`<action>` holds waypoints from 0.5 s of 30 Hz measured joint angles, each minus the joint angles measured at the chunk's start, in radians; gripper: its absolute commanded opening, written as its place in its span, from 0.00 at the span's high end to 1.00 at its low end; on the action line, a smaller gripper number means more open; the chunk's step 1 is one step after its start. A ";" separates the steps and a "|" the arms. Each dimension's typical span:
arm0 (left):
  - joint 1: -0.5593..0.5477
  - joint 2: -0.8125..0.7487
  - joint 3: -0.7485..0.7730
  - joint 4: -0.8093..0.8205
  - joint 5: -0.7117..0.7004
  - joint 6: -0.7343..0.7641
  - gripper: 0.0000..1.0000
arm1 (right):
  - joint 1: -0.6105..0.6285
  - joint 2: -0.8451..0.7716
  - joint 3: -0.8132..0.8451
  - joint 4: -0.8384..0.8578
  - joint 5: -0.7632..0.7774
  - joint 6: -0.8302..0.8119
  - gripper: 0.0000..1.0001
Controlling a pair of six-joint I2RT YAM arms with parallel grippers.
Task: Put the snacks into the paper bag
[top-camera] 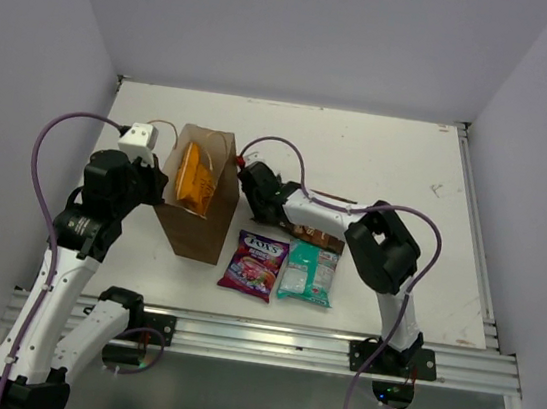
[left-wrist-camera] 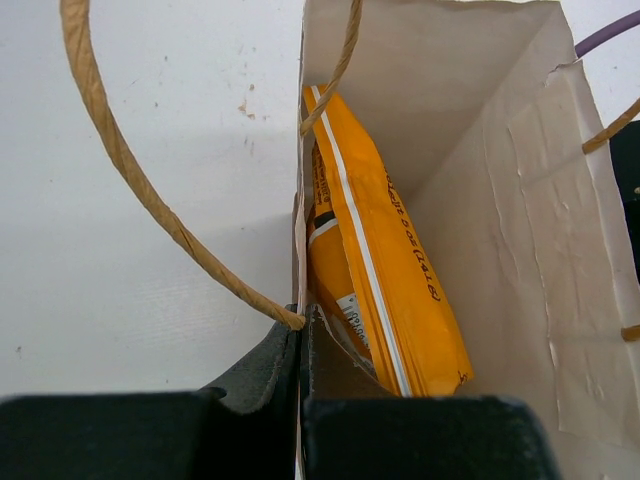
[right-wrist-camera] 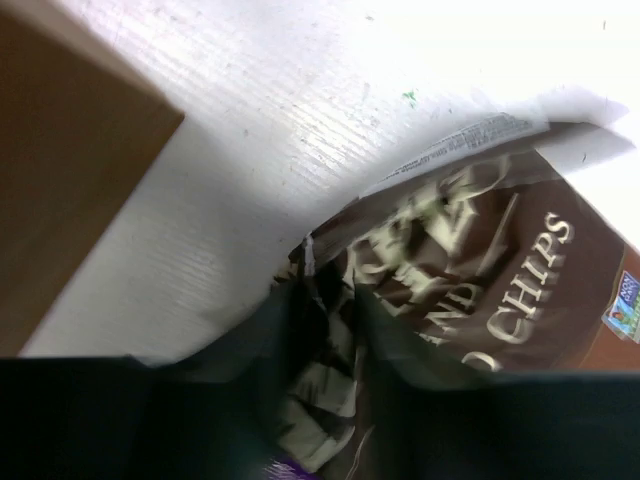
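The paper bag (top-camera: 197,227) stands open at the left, and the orange chip bag (top-camera: 194,180) stands on edge inside it (left-wrist-camera: 385,255). My left gripper (left-wrist-camera: 301,325) is shut on the bag's near wall (left-wrist-camera: 490,230), beside a handle end. The dark brown chip bag (top-camera: 322,237) lies on the table right of the paper bag, mostly under my right arm. My right gripper (right-wrist-camera: 330,300) has its fingers on either side of a crumpled edge of the dark brown chip bag (right-wrist-camera: 480,270). The purple Fox's candy bag (top-camera: 256,263) and the teal-white packet (top-camera: 308,273) lie flat near the front.
The paper bag's twisted handles (left-wrist-camera: 120,160) arch over its mouth. My right forearm (top-camera: 323,214) stretches from the elbow towards the paper bag, above the snacks. White walls close in the table (top-camera: 379,168) at the back and both sides.
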 measured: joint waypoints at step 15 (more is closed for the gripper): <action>0.000 0.000 0.000 0.001 0.002 0.000 1.00 | -0.001 -0.138 0.026 -0.177 0.104 -0.014 1.00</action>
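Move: The chocolate-brown chips packet lies flat, its left end already between my half-closed right fingers; its middle is about 10 cm to my right, level ahead and some 2 cm below. The paper bag stands roughly 13 cm left and 5 cm back, rising well above me. The purple snack is about 12 cm straight back, the teal one 12 cm back and 12 cm right. From my left hand the brown packet is some 28 cm right, 10 cm ahead and 22 cm below. I shut my right fingers on the left end of the brown packet, pinching its crumpled film while the hand barely shifts. Then I pull upward, slowly at first and faster towards the end, about 6 cm in all, easing some 3 cm right, away from the paper bag. My left hand stays still and keeps its pinch on the paper bag's left rim. ##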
